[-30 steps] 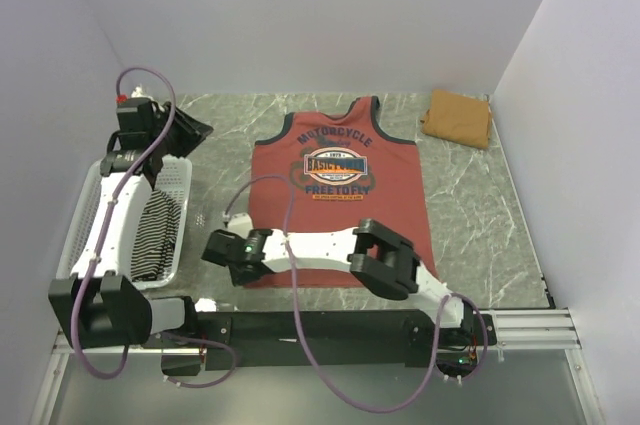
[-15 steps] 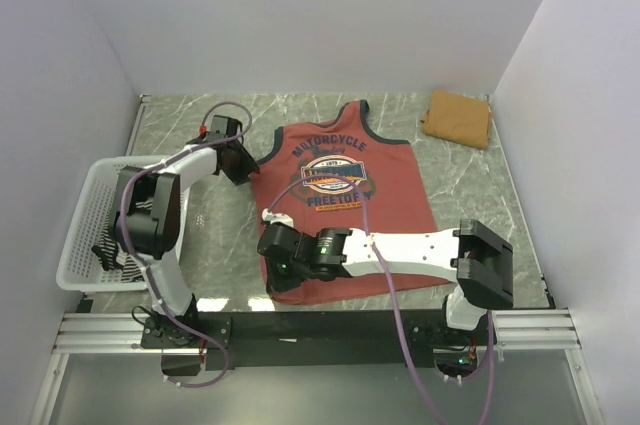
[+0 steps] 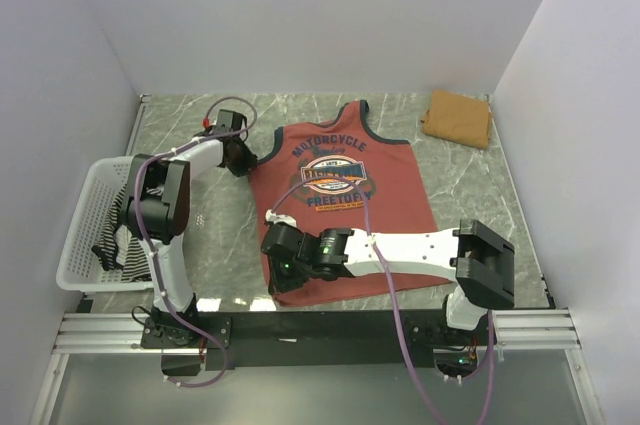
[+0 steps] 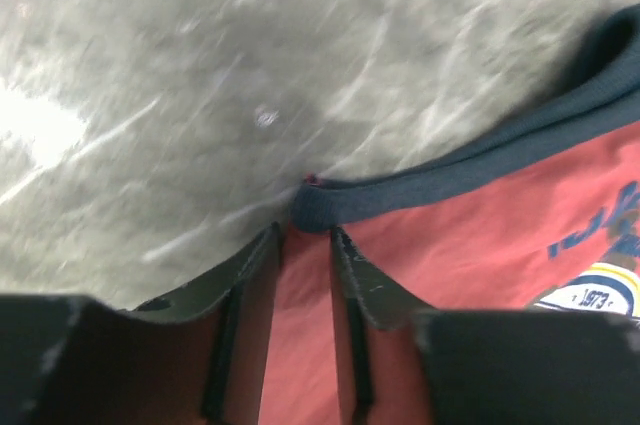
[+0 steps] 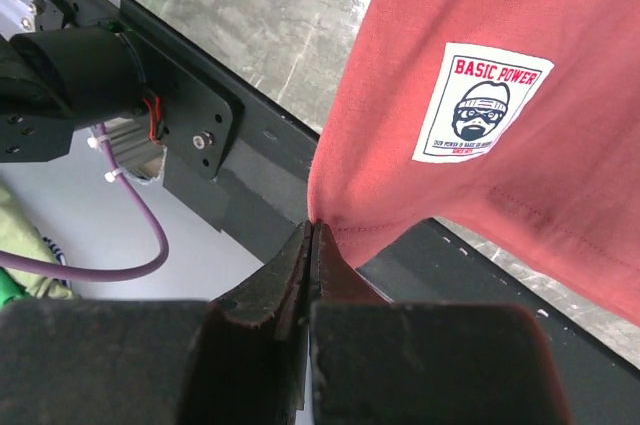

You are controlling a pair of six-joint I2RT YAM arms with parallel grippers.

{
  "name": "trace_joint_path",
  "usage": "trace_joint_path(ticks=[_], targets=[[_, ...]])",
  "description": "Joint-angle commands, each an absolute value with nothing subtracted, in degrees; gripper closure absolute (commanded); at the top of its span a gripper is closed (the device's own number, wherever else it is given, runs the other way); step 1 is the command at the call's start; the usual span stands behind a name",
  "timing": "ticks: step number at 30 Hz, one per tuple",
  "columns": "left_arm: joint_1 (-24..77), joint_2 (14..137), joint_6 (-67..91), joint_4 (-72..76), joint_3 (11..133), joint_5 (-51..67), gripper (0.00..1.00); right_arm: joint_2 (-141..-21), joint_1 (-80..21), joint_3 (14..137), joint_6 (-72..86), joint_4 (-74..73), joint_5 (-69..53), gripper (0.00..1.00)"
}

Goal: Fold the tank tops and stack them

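The rust-red tank top (image 3: 345, 210) with dark trim and a chest print lies flat, print up, in the middle of the table. My left gripper (image 3: 243, 157) is at its left armhole corner. In the left wrist view the left gripper (image 4: 305, 235) is open, its fingers straddling red cloth (image 4: 470, 235) just below the dark trim (image 4: 450, 170). My right gripper (image 3: 281, 271) is shut on the near-left hem corner, and the right wrist view shows the right gripper (image 5: 313, 225) pinching the hem (image 5: 480, 145). A folded tan tank top (image 3: 457, 117) sits at the back right. The striped tank top (image 3: 122, 230) lies in the basket.
A white mesh basket (image 3: 78, 245) stands at the left edge of the table. The black base rail (image 3: 330, 325) runs along the near edge, just under the lifted hem. Purple cables loop off both arms.
The left arm has swung from over the basket to the red top's left armhole corner, and its jaws have narrowed. The right gripper has shifted right along the hem, still shut.
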State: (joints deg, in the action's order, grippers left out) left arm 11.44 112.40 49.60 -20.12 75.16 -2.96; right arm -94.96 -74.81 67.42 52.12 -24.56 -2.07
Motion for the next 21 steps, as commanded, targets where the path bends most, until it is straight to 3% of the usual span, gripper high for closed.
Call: trace_joint_path(ticks=[1, 9, 13, 21], targets=[[11.78, 115.22, 47.11, -19.42, 77.26, -3.87, 0.68, -93.34, -74.53, 67.76, 52.91, -22.85, -2.64, 1.00], [11.25, 114.79, 46.85, -22.84, 82.26, -9.21, 0.99, -96.58, -75.06, 72.41, 52.82, -22.24, -6.58, 1.00], [8.80, 112.42, 47.55, -26.01, 85.07, -14.85, 0.99, -101.41, -76.37, 79.51, 52.74, -22.76, -8.96, 1.00], [5.19, 109.17, 46.76, -26.98, 84.99, -13.71, 0.99, -106.08, -78.14, 85.87, 53.70, -21.10, -14.24, 1.00]])
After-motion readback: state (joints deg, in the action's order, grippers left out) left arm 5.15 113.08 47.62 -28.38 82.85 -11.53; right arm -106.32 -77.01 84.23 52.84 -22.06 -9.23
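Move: The tank top's left underarm corner sits right at my left fingertips, about 1 cm ahead and 1 cm down. Its left strap is some 7 cm right and 8 cm ahead of that hand; the chest print is about 20 cm right and 2 cm back. The basket's middle lies roughly 31 cm left and 15 cm back. My right hand already holds the near-left hem corner, about 8 cm above the table; the chest print is some 28 cm ahead and 15 cm right of it. I shut my half-open left fingers on the underarm corner while easing just forward, then carry the pinched cloth about 8 cm left towards the basket, slightly up and forward. My right hand keeps its pinch on the hem and, once the left grips, swings about 8 cm left too, rising some 4 cm and drifting a little back, both wrists turning slightly counter-clockwise. ##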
